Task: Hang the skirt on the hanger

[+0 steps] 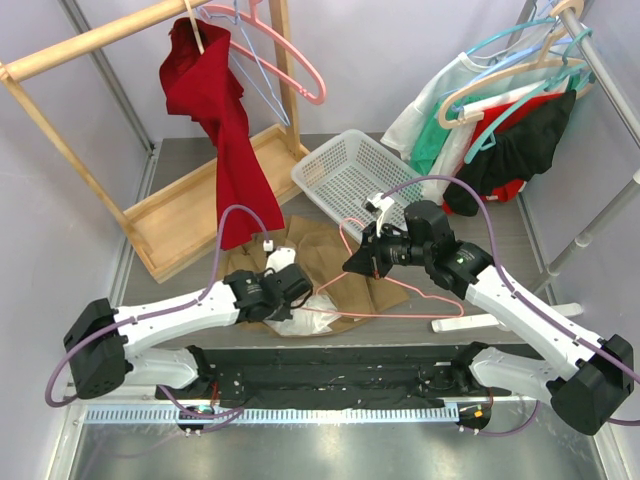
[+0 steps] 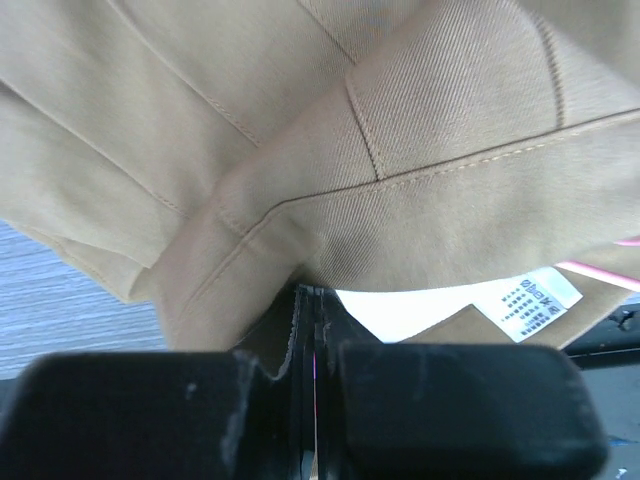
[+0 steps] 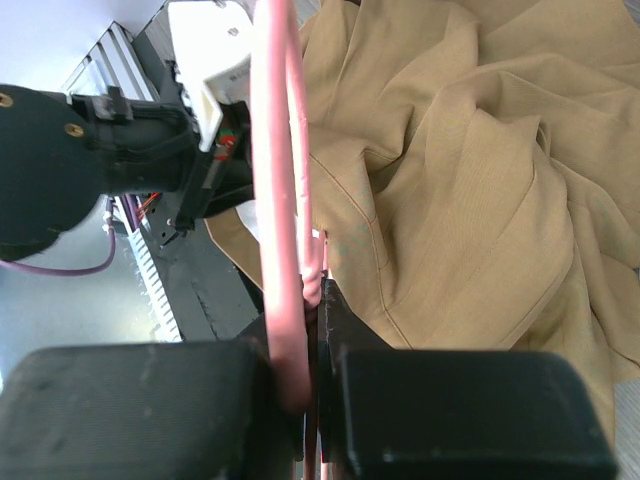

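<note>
The tan skirt (image 1: 345, 292) lies crumpled on the table between the two arms, and it fills the left wrist view (image 2: 400, 150). My left gripper (image 1: 298, 290) is at the skirt's near-left edge, its jaws (image 2: 308, 295) shut on a fold of the cloth by the white lining (image 2: 420, 310). The pink hanger (image 1: 420, 315) reaches across the skirt. My right gripper (image 1: 360, 262) is shut on the hanger's wire (image 3: 275, 150), its fingertips (image 3: 320, 290) well above the skirt (image 3: 480, 180).
A white mesh basket (image 1: 345, 175) sits behind the skirt. On the left, a wooden rack (image 1: 180, 225) holds a red garment (image 1: 225, 140) and spare hangers (image 1: 290, 60). A metal rail with clothes (image 1: 500, 130) stands at the right. A black mat (image 1: 330, 370) covers the near edge.
</note>
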Robot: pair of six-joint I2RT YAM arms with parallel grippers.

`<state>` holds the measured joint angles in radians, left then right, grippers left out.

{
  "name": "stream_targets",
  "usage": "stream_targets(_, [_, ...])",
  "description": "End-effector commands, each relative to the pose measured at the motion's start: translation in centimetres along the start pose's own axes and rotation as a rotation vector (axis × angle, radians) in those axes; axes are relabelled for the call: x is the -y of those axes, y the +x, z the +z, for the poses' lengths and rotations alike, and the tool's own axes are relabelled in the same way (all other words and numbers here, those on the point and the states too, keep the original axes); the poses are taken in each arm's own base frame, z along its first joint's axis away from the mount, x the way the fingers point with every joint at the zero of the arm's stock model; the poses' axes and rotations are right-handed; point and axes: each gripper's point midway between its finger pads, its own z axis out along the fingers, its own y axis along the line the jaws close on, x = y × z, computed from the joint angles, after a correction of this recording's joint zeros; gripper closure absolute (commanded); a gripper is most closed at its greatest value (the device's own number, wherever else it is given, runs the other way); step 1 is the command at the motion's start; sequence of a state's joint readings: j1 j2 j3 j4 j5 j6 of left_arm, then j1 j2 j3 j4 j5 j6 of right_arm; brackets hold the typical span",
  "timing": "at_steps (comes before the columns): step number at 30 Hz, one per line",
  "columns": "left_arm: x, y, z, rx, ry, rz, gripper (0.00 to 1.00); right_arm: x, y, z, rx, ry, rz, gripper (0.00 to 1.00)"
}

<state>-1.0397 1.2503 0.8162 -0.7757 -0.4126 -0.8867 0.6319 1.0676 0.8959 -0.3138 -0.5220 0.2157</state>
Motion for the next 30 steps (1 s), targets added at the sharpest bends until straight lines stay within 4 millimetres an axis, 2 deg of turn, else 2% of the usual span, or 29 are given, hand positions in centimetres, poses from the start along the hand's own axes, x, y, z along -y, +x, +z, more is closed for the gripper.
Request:
stream_targets(1, [-0.1, -2.3, -2.0, 0.082, 0.009, -0.043, 1.00, -0.6, -1.9, -0.3, 0.069, -0.020, -0.033, 0.99])
stream_targets(6, [-0.2, -2.9, -3.5, 0.102, 0.044, -0.060, 1.00, -1.5, -1.9, -0.7, 0.068, -0.062, -0.052, 0.99])
stream_targets(11, [0.1, -3.5, -5.3, 0.127, 0.118, -0.091, 1.00, -3.7, -2.3, -1.4, 0.086, -0.170, -0.087, 0.99])
stream_targets(16, [-1.1, -4.2, -7.1, 0.172, 0.144, -0.137, 1.00, -5.2, -2.9, -1.6, 0.123, -0.255, -0.092, 0.99])
stream_targets(22, [-2.1, -4.4, -7.9, 0.207, 0.145, -0.175, 1.00, -5.5, -3.4, -1.5, 0.151, -0.279, -0.085, 0.99])
stream_targets(30, [-2.2, -4.2, -7.8, 0.201, 0.135, -0.183, 1.00, -6.0, -4.0, -0.9, 0.206, -0.325, -0.045, 0.99])
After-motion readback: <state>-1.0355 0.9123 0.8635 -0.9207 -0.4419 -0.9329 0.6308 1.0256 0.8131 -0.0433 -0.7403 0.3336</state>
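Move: The left fingers are already shut on the left end of the skirt's waistband, the held hanger's near tip roughly 3 cm to their right and 2 cm ahead. That waistband end lies about 14 cm left of the right hand, 6 back and 14 below. From the left hand, the white lining is 4 cm right and level ahead, a bit lower; the skirt's body centres 12 cm ahead and 5 right. Left lifts the pinched waistband end about 8 cm; right swings the held hanger up, back and left, some 4 cm. ##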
